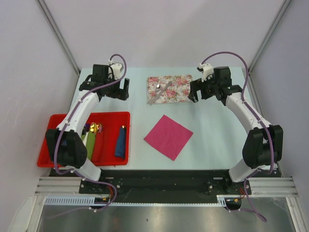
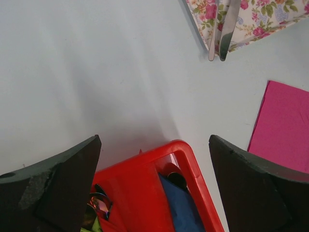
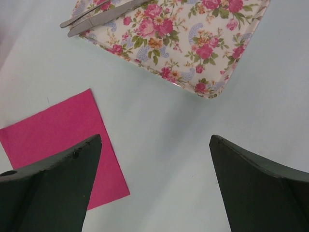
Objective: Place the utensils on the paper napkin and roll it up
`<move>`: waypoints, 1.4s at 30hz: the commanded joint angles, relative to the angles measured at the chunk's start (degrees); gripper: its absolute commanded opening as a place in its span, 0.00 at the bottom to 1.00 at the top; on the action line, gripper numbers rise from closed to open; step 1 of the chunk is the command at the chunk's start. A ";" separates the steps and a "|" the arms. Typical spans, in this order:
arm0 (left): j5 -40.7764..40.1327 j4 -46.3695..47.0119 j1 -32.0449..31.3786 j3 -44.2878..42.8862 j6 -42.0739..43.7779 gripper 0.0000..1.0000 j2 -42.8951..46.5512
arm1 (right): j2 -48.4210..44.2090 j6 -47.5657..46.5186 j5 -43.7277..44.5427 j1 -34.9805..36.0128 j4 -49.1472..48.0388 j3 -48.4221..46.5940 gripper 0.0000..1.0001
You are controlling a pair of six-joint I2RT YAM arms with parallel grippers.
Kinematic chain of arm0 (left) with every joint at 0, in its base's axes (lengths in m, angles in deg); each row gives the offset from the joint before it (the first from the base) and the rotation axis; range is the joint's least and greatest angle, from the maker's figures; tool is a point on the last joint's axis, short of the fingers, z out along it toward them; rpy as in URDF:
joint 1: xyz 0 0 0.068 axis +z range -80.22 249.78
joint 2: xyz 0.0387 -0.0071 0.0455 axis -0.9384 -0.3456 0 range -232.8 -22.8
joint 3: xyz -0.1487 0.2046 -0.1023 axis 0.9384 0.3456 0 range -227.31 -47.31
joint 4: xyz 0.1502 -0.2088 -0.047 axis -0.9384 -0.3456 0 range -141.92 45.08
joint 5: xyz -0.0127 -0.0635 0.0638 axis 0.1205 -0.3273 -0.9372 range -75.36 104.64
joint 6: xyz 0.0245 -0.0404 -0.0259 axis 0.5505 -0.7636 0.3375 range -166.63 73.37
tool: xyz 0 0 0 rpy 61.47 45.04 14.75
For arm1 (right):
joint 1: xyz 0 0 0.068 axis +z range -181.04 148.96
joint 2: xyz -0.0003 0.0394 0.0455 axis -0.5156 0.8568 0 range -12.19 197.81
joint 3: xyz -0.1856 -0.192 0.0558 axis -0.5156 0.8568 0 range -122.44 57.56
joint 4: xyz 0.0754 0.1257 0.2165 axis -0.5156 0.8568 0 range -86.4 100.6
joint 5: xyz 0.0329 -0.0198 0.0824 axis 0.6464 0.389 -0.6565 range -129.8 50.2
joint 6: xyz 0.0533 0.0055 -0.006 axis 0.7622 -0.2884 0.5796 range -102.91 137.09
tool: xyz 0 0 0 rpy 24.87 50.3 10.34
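The magenta paper napkin (image 1: 168,137) lies flat on the table's middle, turned like a diamond; it also shows in the left wrist view (image 2: 286,126) and the right wrist view (image 3: 58,135). The silvery utensils (image 1: 160,92) lie on a floral tray (image 1: 170,88) at the back; the knife's blade and the spoon's handle show in the left wrist view (image 2: 224,29) and the right wrist view (image 3: 96,17). My left gripper (image 1: 120,91) is open and empty, left of the floral tray. My right gripper (image 1: 195,92) is open and empty, at the floral tray's right end.
A red tray (image 1: 53,140) sits at the front left, holding a blue roll (image 1: 120,141) and a green roll (image 1: 90,145) with gold-tinted ends. The red tray's corner (image 2: 186,154) lies below my left fingers. White walls enclose the table.
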State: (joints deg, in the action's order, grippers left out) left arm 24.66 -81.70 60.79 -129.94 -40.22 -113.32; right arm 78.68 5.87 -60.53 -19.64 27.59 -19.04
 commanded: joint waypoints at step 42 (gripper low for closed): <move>-21.36 0.92 8.73 4.32 -11.07 1.00 7.73 | 42.72 32.23 38.66 16.64 -6.94 -43.46 0.69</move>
State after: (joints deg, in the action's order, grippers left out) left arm 4.49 -82.35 69.38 -125.70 -50.71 -106.90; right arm 119.27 35.37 -24.68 -4.12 21.14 -58.38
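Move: The knife on the flowered tray lies about 18 cm ahead of the right hand, 17 cm to its left and some 19 cm below. The spoon is just left of the knife, roughly 20 cm left of the hand. The pink napkin's middle is about 13 cm back and 13 cm left. From the left hand the knife is about 19 cm ahead and 19 cm right; the red tray's middle is some 12 cm back and 19 cm left. Forward and leftward the right hand sweeps over the flowered tray towards the knife and spoon, about 16 cm out and 12 cm across. It rises slightly, then sinks late to finish lower, turning clockwise as its fingers narrow partway without touching anything. The left hand swings left, away from the utensils, turning some 30 degrees counter-clockwise, fingers wide open. ##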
